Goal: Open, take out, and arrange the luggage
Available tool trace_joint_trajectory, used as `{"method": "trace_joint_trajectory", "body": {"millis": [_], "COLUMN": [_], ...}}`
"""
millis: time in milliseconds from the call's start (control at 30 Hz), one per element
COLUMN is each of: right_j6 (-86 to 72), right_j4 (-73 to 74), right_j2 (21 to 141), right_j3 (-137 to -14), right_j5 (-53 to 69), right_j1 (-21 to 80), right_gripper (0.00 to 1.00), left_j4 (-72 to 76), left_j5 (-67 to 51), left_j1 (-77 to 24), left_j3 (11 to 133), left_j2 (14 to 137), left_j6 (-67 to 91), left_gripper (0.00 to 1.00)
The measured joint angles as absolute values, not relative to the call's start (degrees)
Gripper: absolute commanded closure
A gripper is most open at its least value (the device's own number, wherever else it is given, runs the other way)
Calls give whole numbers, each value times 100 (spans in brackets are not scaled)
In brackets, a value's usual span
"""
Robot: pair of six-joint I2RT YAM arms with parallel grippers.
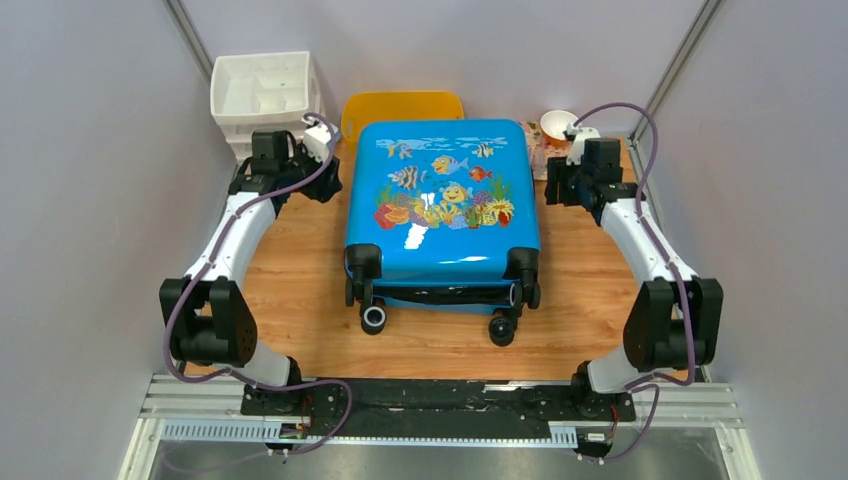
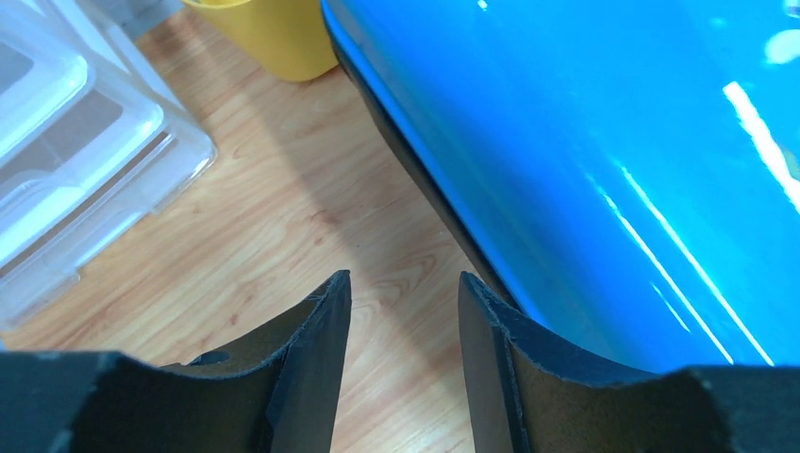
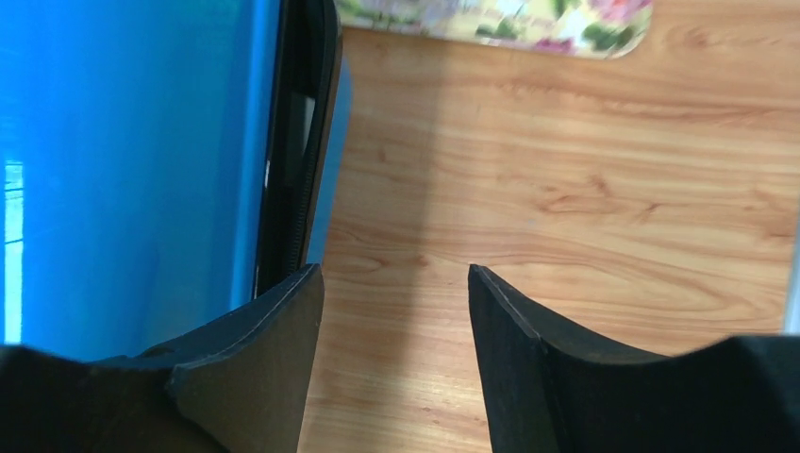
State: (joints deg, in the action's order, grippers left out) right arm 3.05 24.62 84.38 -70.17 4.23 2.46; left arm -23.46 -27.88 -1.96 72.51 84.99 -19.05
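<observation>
The luggage [image 1: 442, 200], a glossy blue hard-shell suitcase with a fish and coral print, lies flat and closed in the middle of the table, black wheels toward the arms. My left gripper [image 2: 404, 283] hangs open just off its left side, with only bare wood between the fingers; the blue shell [image 2: 585, 151] fills the right of that view. My right gripper [image 3: 396, 274] is open beside the case's right edge, where the black zip seam [image 3: 302, 142] shows. In the overhead view the left gripper [image 1: 322, 176] and right gripper [image 1: 556, 186] flank the case's far half.
A white plastic organiser [image 1: 262, 92] stands at the back left, and a yellow tub [image 1: 402, 106] sits behind the suitcase. A floral-patterned item [image 3: 500, 21] and a small white cup [image 1: 558, 126] are at the back right. Grey walls close in both sides.
</observation>
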Motion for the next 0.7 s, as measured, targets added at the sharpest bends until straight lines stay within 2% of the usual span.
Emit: {"method": "trace_joint_trajectory", "body": {"millis": [267,500,700], "right_j6": [349,537,849], "right_j4": [2449,2285,2318], "right_j2": [9360,9330,8945], "right_j3": [-7000,-6676,-6208], "right_j5": [945,1278,1651], "right_j1": [301,281,274], "right_gripper": [41,42,42], "left_j4": [-2558,-2547,-2543], "left_j5": [-2425,-2432,-2497], "left_j1": [-460,-593,-587], "left_j3": [7428,7240,7710], "left_j2": [8903,8956,9502], "left_j6": [-1802,-1815,-1844], "left_gripper": [46,45,45]}}
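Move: The luggage lies flat between the hands, its middle about 25 cm to the right of the left hand, 2 cm back and 12 cm lower. Of the left hand, the yellow bin is some 18 cm ahead and 16 cm right, the drawer unit about 14 cm ahead and 14 cm left. From the right hand, the luggage's middle is about 25 cm left, 2 cm back and 9 cm lower; the bowl is roughly 17 cm ahead and 4 cm right. The luggage is closed in on from both sides: the right hand sinks about 8 cm and moves some 3 cm left to its right side, turning counter-clockwise and tipping down, then drawing back about 3 cm. The left hand sinks nearly 5 cm and edges right against the left side, ending slightly forward. Fingers stay part open, and each hand's inner finger comes to touch the shell. ##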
